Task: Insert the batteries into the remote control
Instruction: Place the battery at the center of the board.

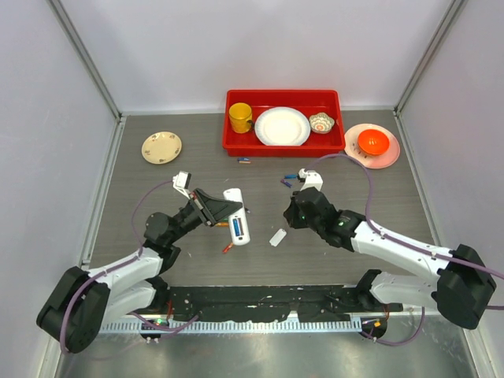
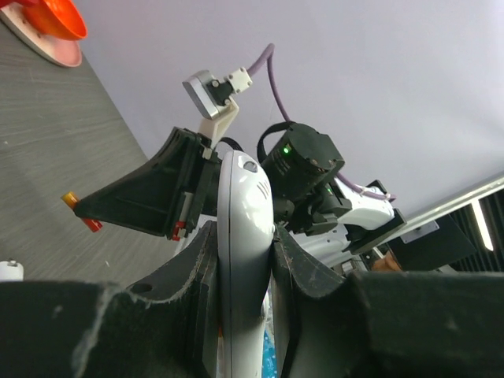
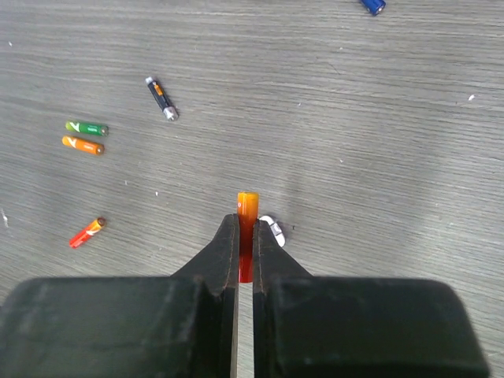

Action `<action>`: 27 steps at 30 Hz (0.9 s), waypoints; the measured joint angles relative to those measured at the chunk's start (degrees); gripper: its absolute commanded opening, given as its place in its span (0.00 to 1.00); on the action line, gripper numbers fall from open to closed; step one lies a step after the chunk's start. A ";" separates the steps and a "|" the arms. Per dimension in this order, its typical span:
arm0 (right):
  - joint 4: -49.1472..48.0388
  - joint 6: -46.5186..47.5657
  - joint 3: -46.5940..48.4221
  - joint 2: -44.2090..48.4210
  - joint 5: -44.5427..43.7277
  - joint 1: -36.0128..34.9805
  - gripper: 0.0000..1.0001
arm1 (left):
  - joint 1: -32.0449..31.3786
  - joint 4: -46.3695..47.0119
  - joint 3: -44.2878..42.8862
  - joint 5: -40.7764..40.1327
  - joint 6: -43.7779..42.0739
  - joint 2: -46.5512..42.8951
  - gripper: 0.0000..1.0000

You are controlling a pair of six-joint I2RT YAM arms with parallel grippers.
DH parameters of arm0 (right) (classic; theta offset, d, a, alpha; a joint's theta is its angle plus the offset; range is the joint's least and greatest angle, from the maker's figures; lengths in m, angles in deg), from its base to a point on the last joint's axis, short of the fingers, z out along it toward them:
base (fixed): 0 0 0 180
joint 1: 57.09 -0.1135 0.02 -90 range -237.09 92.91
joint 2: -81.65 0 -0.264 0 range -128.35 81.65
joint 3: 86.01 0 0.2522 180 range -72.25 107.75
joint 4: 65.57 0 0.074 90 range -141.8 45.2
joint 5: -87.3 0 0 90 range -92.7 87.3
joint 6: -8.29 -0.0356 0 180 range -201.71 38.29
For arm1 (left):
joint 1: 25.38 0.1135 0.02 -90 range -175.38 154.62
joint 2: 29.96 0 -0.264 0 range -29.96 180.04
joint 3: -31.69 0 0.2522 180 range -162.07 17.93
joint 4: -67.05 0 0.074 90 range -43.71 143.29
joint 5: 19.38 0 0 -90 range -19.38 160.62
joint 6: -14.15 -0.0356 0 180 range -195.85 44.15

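My left gripper (image 1: 228,209) is shut on the white remote control (image 1: 238,220), pinching its front and back faces between both fingers (image 2: 206,268). The remote (image 2: 244,213) stands on edge in the left wrist view, and something blue shows in its slot (image 1: 237,228). My right gripper (image 3: 247,227) is shut on a red-orange battery (image 3: 247,213), held above the table a little right of the remote. Loose batteries lie on the table: dark purple (image 3: 161,98), green (image 3: 87,127), orange (image 3: 83,145), red (image 3: 87,232) and blue (image 3: 372,5).
The remote's small white battery cover lies between the two grippers. At the back stands a red tray (image 1: 236,146) with a yellow mug, a white plate and a small bowl. A pink plate (image 1: 390,153) with an orange bowl sits right of it, a floral saucer (image 1: 161,147) left.
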 measured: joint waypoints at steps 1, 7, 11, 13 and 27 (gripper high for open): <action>0.00 -0.28 -0.04 0.26 0.46 0.74 0.01 | -0.28 0.98 0.00 0.24 0.31 0.74 0.00; -0.04 -0.66 -0.04 0.57 2.47 2.69 0.01 | -0.92 5.62 0.00 1.44 1.57 2.19 0.00; -0.28 -0.37 -0.37 0.68 2.73 2.69 0.01 | -0.92 7.02 -0.15 3.19 1.86 3.43 0.00; -1.27 -0.15 -1.33 1.25 2.99 2.69 0.01 | -0.96 7.02 -0.55 4.24 1.99 4.24 0.00; 0.46 -9.88 -2.97 0.66 -6.03 6.16 0.01 | -1.03 7.89 -0.96 5.42 2.32 7.06 0.00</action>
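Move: The right hand holds the red-orange battery over bare board; the open patch ahead lies about 3 cm forward, 5 cm to its right and 9 cm below. The white cover lies about 4 cm to its left, level with it. The purple battery is about 17 cm ahead and 1 cm left, the dark battery 8 cm ahead and 14 cm left. From the left hand, the patch is some 6 cm forward, 18 cm right and 24 cm below. To the right, after hovering almost in place, the right hand swings about 5 cm, drifting forward and sinking slightly, away from the remote and over bare board. It turns clockwise some 15 degrees, its fingers keeping their pinch on the red-orange battery. The left hand shifts about 2 cm back and right, turning slightly clockwise, still gripping the remote. ##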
